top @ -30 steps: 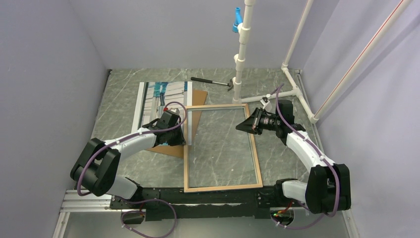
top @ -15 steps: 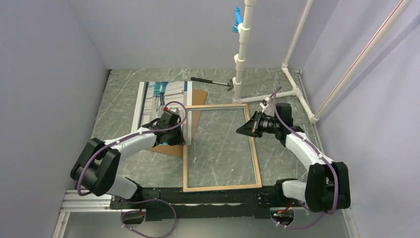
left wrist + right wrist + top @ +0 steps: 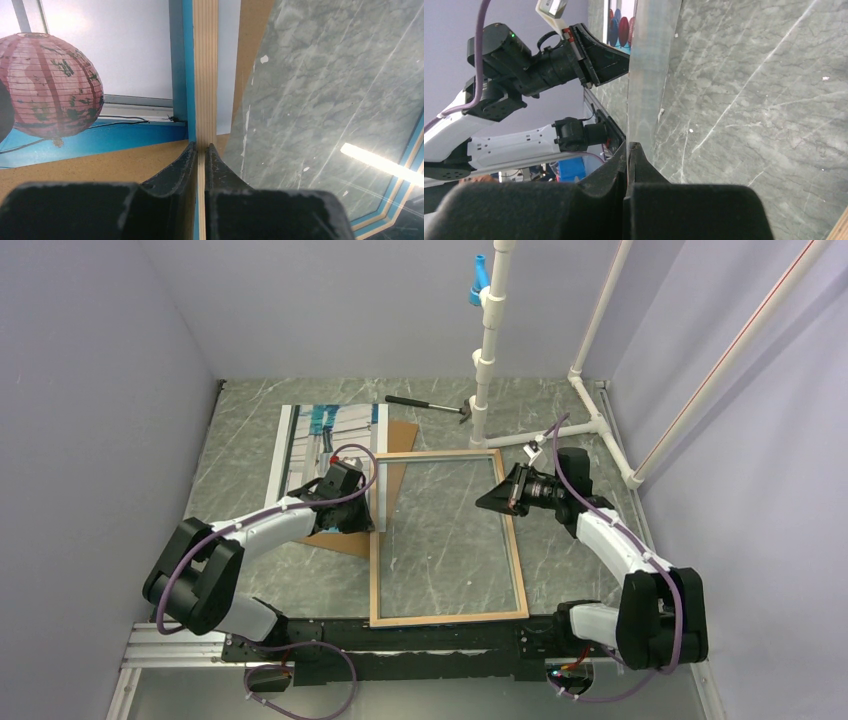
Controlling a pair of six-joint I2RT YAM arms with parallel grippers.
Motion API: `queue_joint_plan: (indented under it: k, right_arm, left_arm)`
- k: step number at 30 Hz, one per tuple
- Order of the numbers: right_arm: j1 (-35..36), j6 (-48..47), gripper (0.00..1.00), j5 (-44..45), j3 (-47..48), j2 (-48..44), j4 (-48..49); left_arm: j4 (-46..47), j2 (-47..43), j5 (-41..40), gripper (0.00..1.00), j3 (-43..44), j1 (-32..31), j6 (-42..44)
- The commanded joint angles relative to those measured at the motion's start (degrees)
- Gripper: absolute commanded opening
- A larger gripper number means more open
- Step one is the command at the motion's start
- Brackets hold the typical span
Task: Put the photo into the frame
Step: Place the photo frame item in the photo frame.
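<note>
The frame [image 3: 448,617] lies wood-coloured back up on the marble table, with a clear pane in it. My left gripper [image 3: 372,508] is shut on its left rail, and the left wrist view shows the jaws [image 3: 201,146] pinching the wood strip [image 3: 205,75] beside its blue face. My right gripper [image 3: 482,497] reaches in over the right rail and is shut [image 3: 628,145] on a thin clear sheet held up above the frame. The photo [image 3: 325,445] lies face up at the back left, partly over the brown backing board [image 3: 403,435]. Its red lantern [image 3: 50,85] shows in the left wrist view.
A hammer [image 3: 428,406] lies at the back of the table. A white PVC pipe stand [image 3: 487,360] with floor tubes [image 3: 600,425] takes up the back right. Purple walls close in left, right and rear. The left arm [image 3: 524,65] shows in the right wrist view.
The right gripper has shifted very slightly downward. The left arm, frame and photo have not moved.
</note>
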Motion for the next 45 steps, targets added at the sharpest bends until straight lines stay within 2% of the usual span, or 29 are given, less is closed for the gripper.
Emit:
queue_joint_plan:
  k: [1, 8, 17, 19, 30, 35, 41, 45]
  right_arm:
    - [1.0, 0.8, 0.0, -3.7, -0.9, -2.5, 5.6]
    - [1.1, -2.7, 0.01, -2.8, -1.7, -0.6, 3.2]
    - [2.0, -9.0, 0.24, 2.2, 0.1, 0.0, -3.2]
    - [2.1, -10.1, 0.33, 3.0, 0.7, 0.4, -4.5]
    - [2.5, -12.0, 0.6, 6.5, 1.3, 2.4, -7.1]
    - [2.9, -13.6, 0.65, 9.6, 2.4, 3.0, -9.5]
    - [3.1, -15.0, 0.83, 14.1, 3.1, 4.5, -11.8]
    - [3.1, -15.2, 0.89, 15.7, 3.4, 5.9, -11.9]
  left_arm:
    - [-1.9, 3.2, -1.7, 0.11, -0.4, -0.6, 1.6]
    - [-2.3, 3.6, -1.8, 0.11, -0.2, -0.7, 1.5]
    - [-2.3, 5.1, -1.3, 0.09, 0.3, -0.7, 1.2]
    - [-2.1, 5.2, -1.1, 0.09, 0.3, -0.6, 1.2]
    - [-2.6, 4.8, -1.5, 0.1, 0.4, -0.8, 1.3]
    - [-2.3, 4.9, -1.2, 0.1, 0.4, -0.8, 1.2]
    - [-2.0, 5.1, -1.1, 0.1, 0.4, -0.9, 1.2]
    - [-1.6, 5.1, -1.2, 0.1, 0.0, -1.0, 1.1]
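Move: The right hand pinches the edge of the clear sheet above the frame. The frame opening's middle lies about 6 cm to its left, roughly 1 cm farther out and some 12 cm below. The frame's right bar is about 7 cm to its right, level fore-and-aft and 12 cm down; the white pipe foot is about 16 cm ahead, with no sideways offset and 13 cm lower. From the left hand, already gripping the frame's left bar, the opening's middle is about 13 cm to the right, level fore-and-aft and 1 cm below. The right fingers give up their pinch on the clear sheet's edge and spread nearly wide, while the hand, after a slight lift, sinks about 6 to 7 cm towards the frame and rolls some 15 degrees so its tips point more steeply down; the sheet's edge still leans on a finger. The left hand keeps pinching the frame's left bar and nudges about 1 cm forward and right. ##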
